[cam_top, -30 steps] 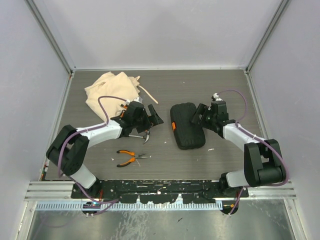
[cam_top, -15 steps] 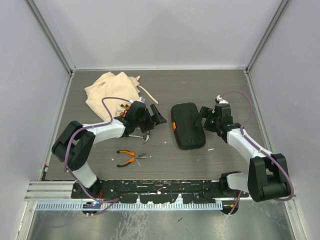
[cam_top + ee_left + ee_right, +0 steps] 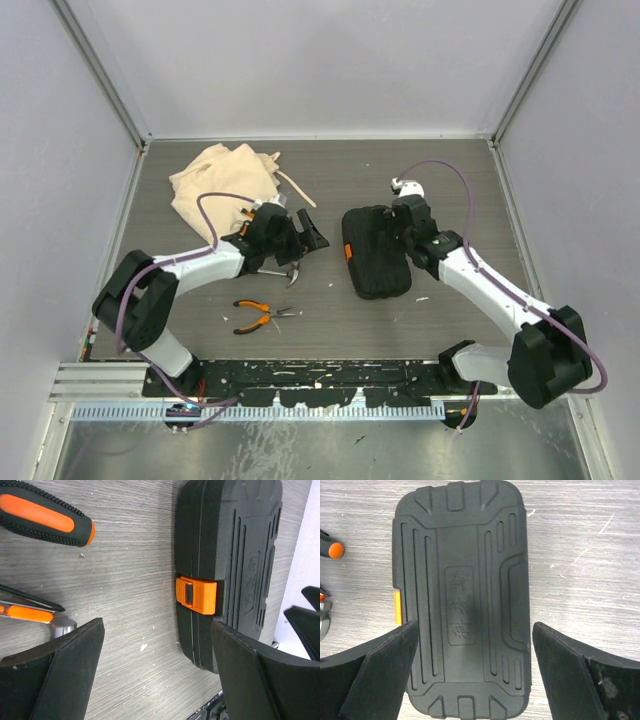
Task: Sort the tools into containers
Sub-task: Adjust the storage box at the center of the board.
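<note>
The black tool case (image 3: 375, 252) lies shut mid-table, its orange latch (image 3: 196, 595) facing left. My right gripper (image 3: 388, 230) hovers open above its far end; in the right wrist view the fingers (image 3: 385, 675) stand wide to either side of the case (image 3: 462, 605). My left gripper (image 3: 312, 232) is open just left of the case, with bare table and the case's edge in view between its fingers (image 3: 65, 670). An orange-and-black screwdriver (image 3: 45, 520) lies beside it. The hammer (image 3: 283, 270) rests under the left wrist. Pliers (image 3: 260, 315) lie nearer the front. The beige cloth bag (image 3: 222, 180) is crumpled at the back left.
Grey walls enclose the table on three sides. The bag's drawstring (image 3: 297, 188) trails toward the left gripper. A second orange-handled tool (image 3: 25, 614) lies by the hammer head (image 3: 62, 625). The arm bases and a metal rail (image 3: 320, 380) line the front edge.
My right arm has risen and turned above the case, and its jaws have opened wider. The left gripper has barely shifted.
</note>
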Available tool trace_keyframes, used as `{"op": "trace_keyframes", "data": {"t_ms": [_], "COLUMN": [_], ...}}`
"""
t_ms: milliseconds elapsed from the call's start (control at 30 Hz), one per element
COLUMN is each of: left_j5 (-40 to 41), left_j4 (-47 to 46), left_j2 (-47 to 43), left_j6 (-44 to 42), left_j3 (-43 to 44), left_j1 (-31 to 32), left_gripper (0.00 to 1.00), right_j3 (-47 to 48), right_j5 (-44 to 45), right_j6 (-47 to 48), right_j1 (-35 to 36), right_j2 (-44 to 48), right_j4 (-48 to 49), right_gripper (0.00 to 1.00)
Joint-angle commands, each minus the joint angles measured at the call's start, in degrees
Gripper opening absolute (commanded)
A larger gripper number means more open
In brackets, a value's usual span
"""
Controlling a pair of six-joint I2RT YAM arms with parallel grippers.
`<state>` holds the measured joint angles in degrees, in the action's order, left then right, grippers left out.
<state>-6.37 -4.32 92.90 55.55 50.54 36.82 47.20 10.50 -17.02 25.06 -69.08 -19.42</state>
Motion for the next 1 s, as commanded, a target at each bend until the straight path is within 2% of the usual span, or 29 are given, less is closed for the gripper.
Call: {"op": "trace_keyframes", "data": {"t_ms": [0,400,567,967], "left_j5": [3.0,6.8,6.8,5.7], "left_j4": [2.0,6.1,6.6,5.8], "left_j2": [-6.5,-14.6,-14.8,-13.0], "left_j6": [-3.1,-5.3,-5.5,-5.4], "left_j3": [-2.0,-6.9,-6.9,-6.1], "left_j1": [0.4,0.3,0.2,0.2], "left_gripper": [0.88,0.89,0.89,0.89], "right_j3": [6.5,13.5,12.9,8.6], "right_j5": [7.3,10.8,13.7,10.5], "right_j6": [2.6,3.0,2.9,1.9], "right_j1": [4.6,10.6,10.9,9.4], "right_j2": [-5.3,-17.8,-18.9,-20.2], "right_j4": [-2.2,-3.3,-3.8,-2.4], "right_gripper": [1.0,1.0,1.0,1.0]}}
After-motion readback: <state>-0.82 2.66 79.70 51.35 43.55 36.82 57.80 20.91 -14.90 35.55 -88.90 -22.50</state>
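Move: The storage box's middle lies about 3 cm left of the open right hand, some 2 cm back and 10 cm below. Left of that hand, the hammer head is about 21 cm away and 5 cm back, and the nearest screwdriver handle some 22 cm away and 3 cm ahead. From the left hand the box lies about 14 cm right, 2 cm back and 6 cm below. Right hand, open, sweeps left, then sinks over the storage box, about 5 cm each; left hand retreats left. ##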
